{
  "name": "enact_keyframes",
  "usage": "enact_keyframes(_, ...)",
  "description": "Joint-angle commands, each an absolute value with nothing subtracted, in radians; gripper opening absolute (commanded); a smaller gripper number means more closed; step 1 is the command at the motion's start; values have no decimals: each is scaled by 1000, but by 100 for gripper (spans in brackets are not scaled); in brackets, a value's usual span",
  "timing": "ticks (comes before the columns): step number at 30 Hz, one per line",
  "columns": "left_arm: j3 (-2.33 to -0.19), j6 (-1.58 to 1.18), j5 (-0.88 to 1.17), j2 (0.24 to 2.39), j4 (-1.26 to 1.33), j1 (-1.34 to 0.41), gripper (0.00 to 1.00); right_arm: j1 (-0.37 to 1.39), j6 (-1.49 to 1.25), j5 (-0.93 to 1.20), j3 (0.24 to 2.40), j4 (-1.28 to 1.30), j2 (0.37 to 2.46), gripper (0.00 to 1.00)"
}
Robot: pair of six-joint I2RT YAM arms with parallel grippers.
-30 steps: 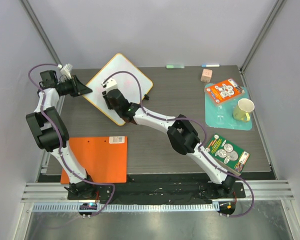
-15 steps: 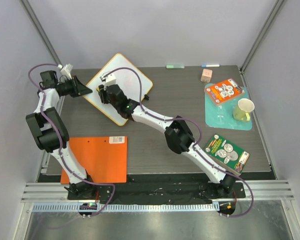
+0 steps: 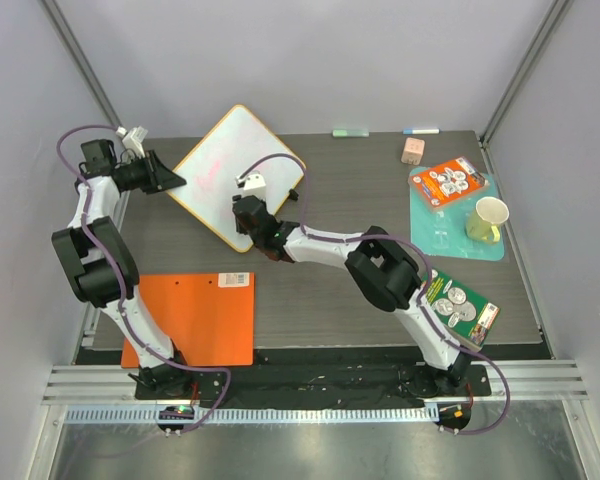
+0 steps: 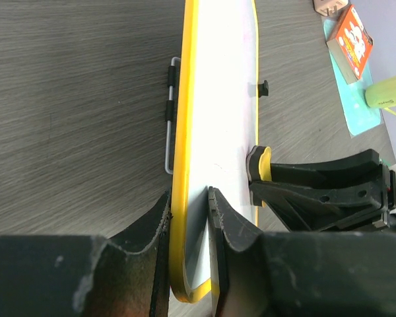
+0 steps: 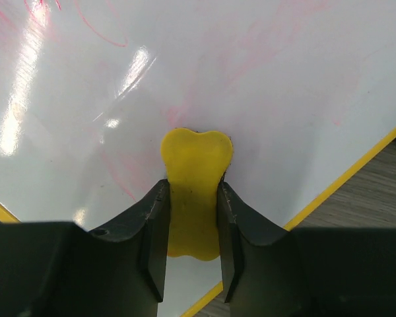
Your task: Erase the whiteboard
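The whiteboard (image 3: 220, 155), white with a yellow rim and faint pink marks (image 5: 105, 33), lies at the back left of the table. My left gripper (image 3: 175, 182) is shut on its left rim, one finger on each face (image 4: 188, 205). My right gripper (image 3: 246, 207) is over the board's near part and is shut on a yellow eraser (image 5: 197, 152). The eraser is pressed against the white surface (image 5: 264, 79) near the yellow edge. In the left wrist view the board (image 4: 218, 99) runs away from me, with the eraser (image 4: 263, 164) against it.
An orange clipboard-like sheet (image 3: 195, 315) lies at the near left. At the right a teal tray (image 3: 435, 238) holds a yellow cup (image 3: 490, 218) and an orange pack (image 3: 450, 182). A green pack (image 3: 458, 305), a pink block (image 3: 412, 150) and markers (image 3: 350, 132) lie nearby.
My right gripper has slid with the eraser from the board's left part to the right and nearer, toward its near edge. The left gripper has kept its hold.
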State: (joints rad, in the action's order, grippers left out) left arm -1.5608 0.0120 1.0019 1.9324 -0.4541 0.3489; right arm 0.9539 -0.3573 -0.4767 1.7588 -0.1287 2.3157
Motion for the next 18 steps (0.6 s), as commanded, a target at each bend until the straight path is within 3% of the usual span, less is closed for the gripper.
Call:
enact_keyframes(1,-1549,61,1009,1873,-457,321,0,1006,-333,-421,1681,-69,2374,1)
enact_keyframes(8,-1548,80,1011,1864,-482,319,0,1051,-262,-341,1638,-400,2384,1)
enact_keyframes(18,-1551,94,1009,1861,-505,319,0,1019,-228,-330,1835,-515,2496,1)
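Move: The right hand, eraser in its fingers, is low on the tilted whiteboard's face. The pink writing still on it lies about 8 cm ahead, 7 cm left and 6 cm higher. The whiteboard's middle is some 8 cm ahead, 1 cm left and 3 cm up; the black clip on its right edge is 5 cm ahead, 12 cm right and 6 cm lower. From the left hand, holding the board's left corner, the writing is about 7 cm right, 2 cm ahead and 3 cm lower. Keeping the yellow eraser's felt against the whiteboard, the right hand wipes left and up the slope towards the left gripper, about 5 cm left and 3.5 cm up after first easing back roughly 1 cm. Its fingers keep their grip while the wrist tips them upward some 15 degrees. The left hand stays put, still pinching the board's left corner. ##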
